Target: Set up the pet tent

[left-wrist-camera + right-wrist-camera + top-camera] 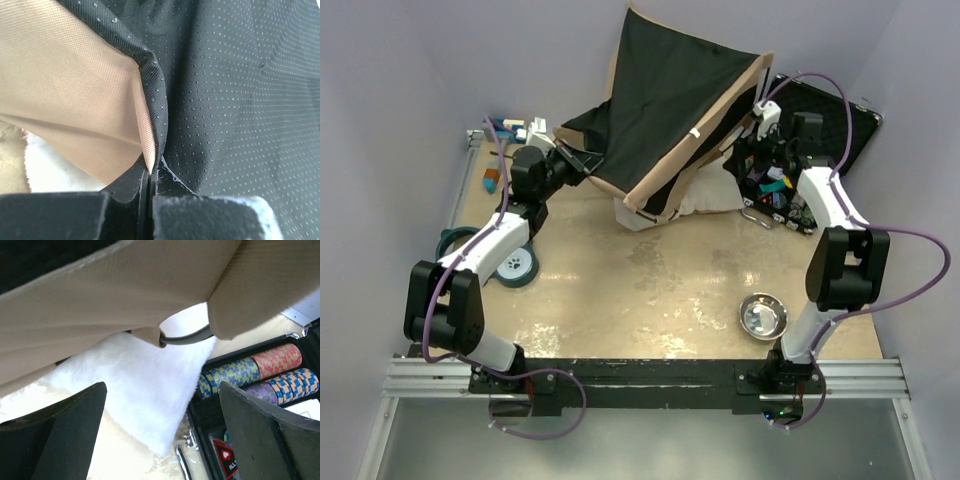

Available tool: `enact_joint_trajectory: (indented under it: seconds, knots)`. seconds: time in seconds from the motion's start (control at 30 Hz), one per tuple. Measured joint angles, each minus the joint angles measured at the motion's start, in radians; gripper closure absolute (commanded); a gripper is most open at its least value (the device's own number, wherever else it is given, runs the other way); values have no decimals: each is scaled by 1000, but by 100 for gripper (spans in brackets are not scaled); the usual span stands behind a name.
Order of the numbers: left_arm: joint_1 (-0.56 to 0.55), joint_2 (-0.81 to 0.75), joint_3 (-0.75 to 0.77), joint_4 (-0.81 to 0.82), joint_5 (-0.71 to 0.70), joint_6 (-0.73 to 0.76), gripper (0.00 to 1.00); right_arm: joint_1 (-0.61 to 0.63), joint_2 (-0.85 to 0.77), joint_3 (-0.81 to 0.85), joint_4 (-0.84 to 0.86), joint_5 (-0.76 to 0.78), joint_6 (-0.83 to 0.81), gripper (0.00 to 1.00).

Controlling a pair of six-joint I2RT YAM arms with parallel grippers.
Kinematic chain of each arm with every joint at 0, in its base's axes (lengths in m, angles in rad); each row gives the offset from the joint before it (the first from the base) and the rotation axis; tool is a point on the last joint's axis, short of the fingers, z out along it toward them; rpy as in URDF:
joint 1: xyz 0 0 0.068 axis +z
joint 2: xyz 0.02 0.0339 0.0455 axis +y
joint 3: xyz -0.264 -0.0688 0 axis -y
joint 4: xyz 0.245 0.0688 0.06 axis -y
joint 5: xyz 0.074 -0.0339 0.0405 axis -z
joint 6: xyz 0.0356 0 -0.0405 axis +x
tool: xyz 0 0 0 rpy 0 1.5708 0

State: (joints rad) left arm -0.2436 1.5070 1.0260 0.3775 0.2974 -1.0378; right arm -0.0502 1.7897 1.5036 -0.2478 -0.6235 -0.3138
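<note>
The pet tent (670, 100) stands tilted at the back of the table, with its black lining facing up and its tan edges showing. My left gripper (582, 160) is at the tent's left corner. In the left wrist view it (151, 172) is shut on a folded edge of the tent (240, 100), where tan meets black. My right gripper (748, 150) is by the tent's right lower corner. It (162, 385) is open, with nothing between its fingers. The tan tent (125, 295) and a dark pole end (187, 338) hang just above. A white cushion (145, 395) lies below.
An open black case of poker chips (820, 130) (255, 370) sits right beside the right gripper. A steel bowl (763, 316) rests near the right arm's base. A teal-rimmed roll (515, 266) lies by the left arm. Small items (515, 125) sit at the back left. Walls close in on three sides.
</note>
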Motion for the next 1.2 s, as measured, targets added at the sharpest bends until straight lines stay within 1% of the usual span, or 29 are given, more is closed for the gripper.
enact_joint_trajectory:
  seconds: [0.17,0.27,0.33,0.43,0.47,0.53,0.63,0.7,0.77,0.87,0.93,1.07,1.2]
  knots:
    - [0,0,4,-7,-19,-2,100,-37,-121,-102,19,-77,-40,2]
    - [-1,-1,13,-14,-25,-9,100,-48,-209,-114,-17,-87,-79,2]
    - [-1,-5,19,-20,-32,-17,100,-48,-294,-158,-47,-82,-119,2]
    - [-1,-9,25,-26,-40,-26,100,-41,-434,-265,-148,-63,-201,2]
    - [-1,-10,27,-28,-41,-29,100,-39,-475,-291,-209,-52,-238,1]
    - [-1,-11,27,-31,-45,-36,100,-35,-526,-298,-296,-52,-285,2]
    - [-1,-14,35,-51,-53,-45,100,-27,-621,-278,-346,-89,-288,1]
    - [-2,-16,41,-66,-60,-48,100,21,-694,-228,-314,-102,-231,1]
    - [-6,-19,48,-73,-67,-49,100,169,-742,-148,-253,-69,-163,1]
    - [-19,-28,54,-88,-75,-50,100,427,-736,-3,-164,6,-96,2]
    - [-30,-35,57,-93,-76,-48,100,495,-710,75,-133,72,-83,2]
    - [-48,-56,58,-101,-69,-29,100,507,-607,167,-73,236,-88,1]
    - [-77,-93,58,-116,-76,46,100,510,-464,195,-42,263,-88,2]
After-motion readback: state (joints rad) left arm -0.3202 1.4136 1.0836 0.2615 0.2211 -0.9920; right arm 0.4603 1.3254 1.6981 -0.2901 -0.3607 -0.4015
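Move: The tent hangs between the hands, its far-left corner still pinched by the closed left gripper. From the open right hand, the tent's middle is roughly 12 cm to the left, 5 cm ahead and 8 cm higher, with tan fabric close above the fingers. The white cushion lies some 11 cm left, 8 cm back and 18 cm below that hand; the chip case tray about 13 cm right, 6 cm back. From the left gripper, the tent's middle is about 18 cm right, 8 cm ahead and slightly above. Draw the open right gripper back from under the tent's right side, then sweep it up and left until it is some 30 cm higher, tipping the fingers up about 40 degrees; finish by reaching forward about 9 cm over the dark panel, fingers still wide. Keep the left gripper shut on the fabric, easing it up about 4 cm and slightly back. ##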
